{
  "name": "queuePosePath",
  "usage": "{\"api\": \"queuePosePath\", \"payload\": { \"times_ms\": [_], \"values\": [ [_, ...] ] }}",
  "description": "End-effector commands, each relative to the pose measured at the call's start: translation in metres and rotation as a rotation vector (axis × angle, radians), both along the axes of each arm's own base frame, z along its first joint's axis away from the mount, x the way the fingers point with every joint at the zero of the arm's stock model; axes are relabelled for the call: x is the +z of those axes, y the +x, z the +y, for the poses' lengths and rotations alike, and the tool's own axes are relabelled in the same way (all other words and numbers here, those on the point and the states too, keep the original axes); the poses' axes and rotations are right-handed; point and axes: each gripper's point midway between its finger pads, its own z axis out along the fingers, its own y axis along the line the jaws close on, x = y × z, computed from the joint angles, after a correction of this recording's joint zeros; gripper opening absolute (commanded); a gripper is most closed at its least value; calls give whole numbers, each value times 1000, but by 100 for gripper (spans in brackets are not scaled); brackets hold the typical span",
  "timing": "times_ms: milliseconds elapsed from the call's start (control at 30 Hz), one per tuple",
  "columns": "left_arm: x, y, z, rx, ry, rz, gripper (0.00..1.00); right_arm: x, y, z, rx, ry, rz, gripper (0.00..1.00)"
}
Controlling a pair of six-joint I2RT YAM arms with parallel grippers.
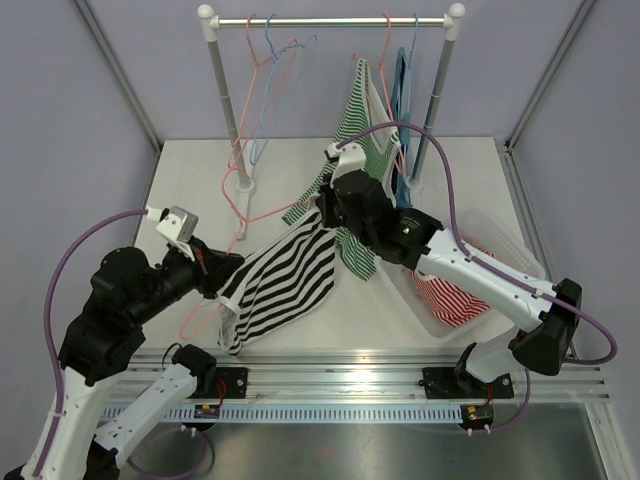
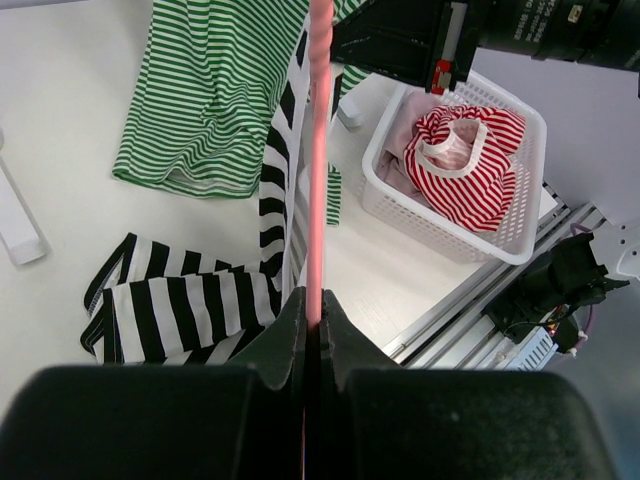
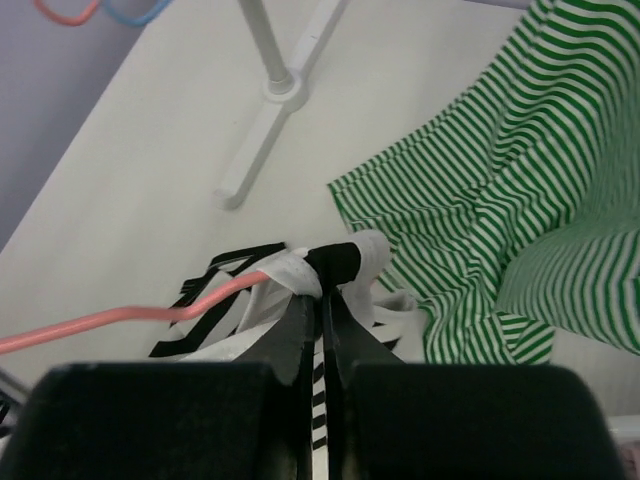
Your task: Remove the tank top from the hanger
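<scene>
The black-and-white striped tank top [image 1: 285, 285] hangs stretched between my two grippers above the table, its lower part lying on the surface. It is still threaded on a pink wire hanger [image 1: 262, 215]. My left gripper [image 1: 215, 272] is shut on the hanger's wire [image 2: 320, 150], which runs straight up from its jaws [image 2: 313, 305]. Over the table's middle, my right gripper [image 1: 325, 208] is shut on a bunched strap of the tank top [image 3: 340, 262] where it wraps the hanger's pink end [image 3: 130, 318]. The striped body [image 2: 190, 315] sags below.
A clothes rack [image 1: 330, 20] stands at the back with empty pink and blue hangers [image 1: 270, 60], a green-striped top [image 1: 355, 130] and a blue garment [image 1: 402, 90]. A white basket [image 1: 505, 240] at the right holds a red-striped garment [image 1: 455, 295]. The rack's foot [image 1: 240, 182] rests at back left.
</scene>
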Motion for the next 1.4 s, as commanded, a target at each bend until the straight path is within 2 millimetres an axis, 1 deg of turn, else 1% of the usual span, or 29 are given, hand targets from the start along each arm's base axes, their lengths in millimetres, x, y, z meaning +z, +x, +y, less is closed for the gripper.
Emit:
{"api": "queuePosePath", "payload": {
  "times_ms": [0, 67, 100, 200, 267, 333, 400, 567, 600, 633, 667, 700, 733, 767, 800, 833, 867, 900, 933, 967, 1000, 1033, 1100, 1133, 1167, 1200, 1267, 1300, 1367],
  "values": [
    [10, 0, 1, -7, 4, -49, 0, 20, 34, -58, -195, -2, -27, 0],
    [8, -4, 0, -24, 0, -51, 0, 18, 43, -68, -210, -2, -11, 0],
    [10, -5, -2, -39, -7, -58, 0, 17, 52, -78, -231, -4, -6, 0],
    [18, -10, -4, -58, -32, -84, 0, 8, 60, -85, -231, -32, 23, 0],
    [24, -12, -6, -67, -55, -99, 0, 2, 60, -84, -209, -38, 45, 0],
    [33, -13, -8, -78, -85, -121, 0, -1, 55, -76, -158, -28, 67, 0],
    [44, -15, -12, -103, -105, -137, 0, -1, 54, -76, -147, -16, 75, 0],
    [56, -13, -6, -64, -113, -170, 0, -10, 64, -102, -189, 16, 161, 0],
    [61, -13, -5, -55, -128, -181, 0, -4, 59, -101, -160, 32, 147, 0],
    [64, -13, -6, -56, -140, -188, 0, -2, 49, -87, -78, 78, 166, 0],
    [77, -11, -7, -52, -182, -222, 0, -2, 43, -77, -17, 119, 162, 0],
    [84, -10, -10, -59, -210, -244, 0, 13, 21, -61, 112, 202, 172, 0],
    [88, -6, -12, -57, -236, -259, 0, 20, 12, -54, 168, 245, 176, 0],
    [110, -5, -14, -64, -292, -336, 0, 25, 3, -45, 231, 296, 165, 0],
    [119, -3, -16, -68, -333, -351, 0, 41, -13, -42, 298, 347, 145, 0],
    [126, 1, -19, -69, -355, -376, 0, 51, -30, -34, 385, 397, 158, 0],
    [145, 4, -21, -76, -398, -449, 0, 59, -39, -32, 425, 418, 140, 0],
    [163, 11, -23, -76, -445, -503, 0, 74, -57, -30, 493, 430, 114, 0],
    [157, 20, -30, -84, -436, -472, 0, 79, -66, -28, 526, 432, 105, 0],
    [180, 19, -32, -104, -475, -544, 0, 88, -76, -27, 560, 432, 93, 0],
    [189, 19, -37, -134, -486, -567, 0, 97, -87, -28, 590, 432, 73, 0],
    [188, 37, -49, -147, -478, -549, 0, 100, -104, -22, 651, 415, 68, 0],
    [217, 36, -57, -204, -490, -624, 0, 123, -129, -20, 732, 415, 19, 0],
    [221, 37, -62, -230, -482, -639, 0, 124, -135, -20, 740, 409, 28, 0],
    [221, 49, -73, -252, -462, -646, 0, 137, -141, -22, 751, 415, 3, 0],
    [231, 44, -74, -279, -459, -675, 0, 141, -143, -23, 743, 407, -12, 0],
    [237, 41, -78, -314, -445, -756, 0, 150, -152, -29, 749, 406, -32, 0],
    [232, 46, -78, -297, -442, -760, 0, 150, -149, -33, 723, 392, -51, 0],
    [236, 52, -70, -235, -444, -819, 0, 135, -137, -43, 629, 327, -26, 0]
  ]
}}
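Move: The right gripper already pinches a strap of the black-and-white tank top; the hanger's far end sits inside it, about 1 cm back and 1 cm left. The striped body hangs roughly 7 cm back, 9 cm left and 12 cm below this hand; the green tank top is some 12 cm ahead and 8 cm right, about level. From the left gripper, holding the hanger, that far end lies about 9 cm ahead and 15 cm right, level. Keep both grippers shut and pull the strap right and forward off the hanger's far end with the right, about 8 cm. Then reverse, drawing it back and well up while swinging the hand some 40 degrees counter-clockwise. As the right hand draws back, raise the left gripper with the hanger about 17 cm, also forward and right, tipping its fingers upward. ##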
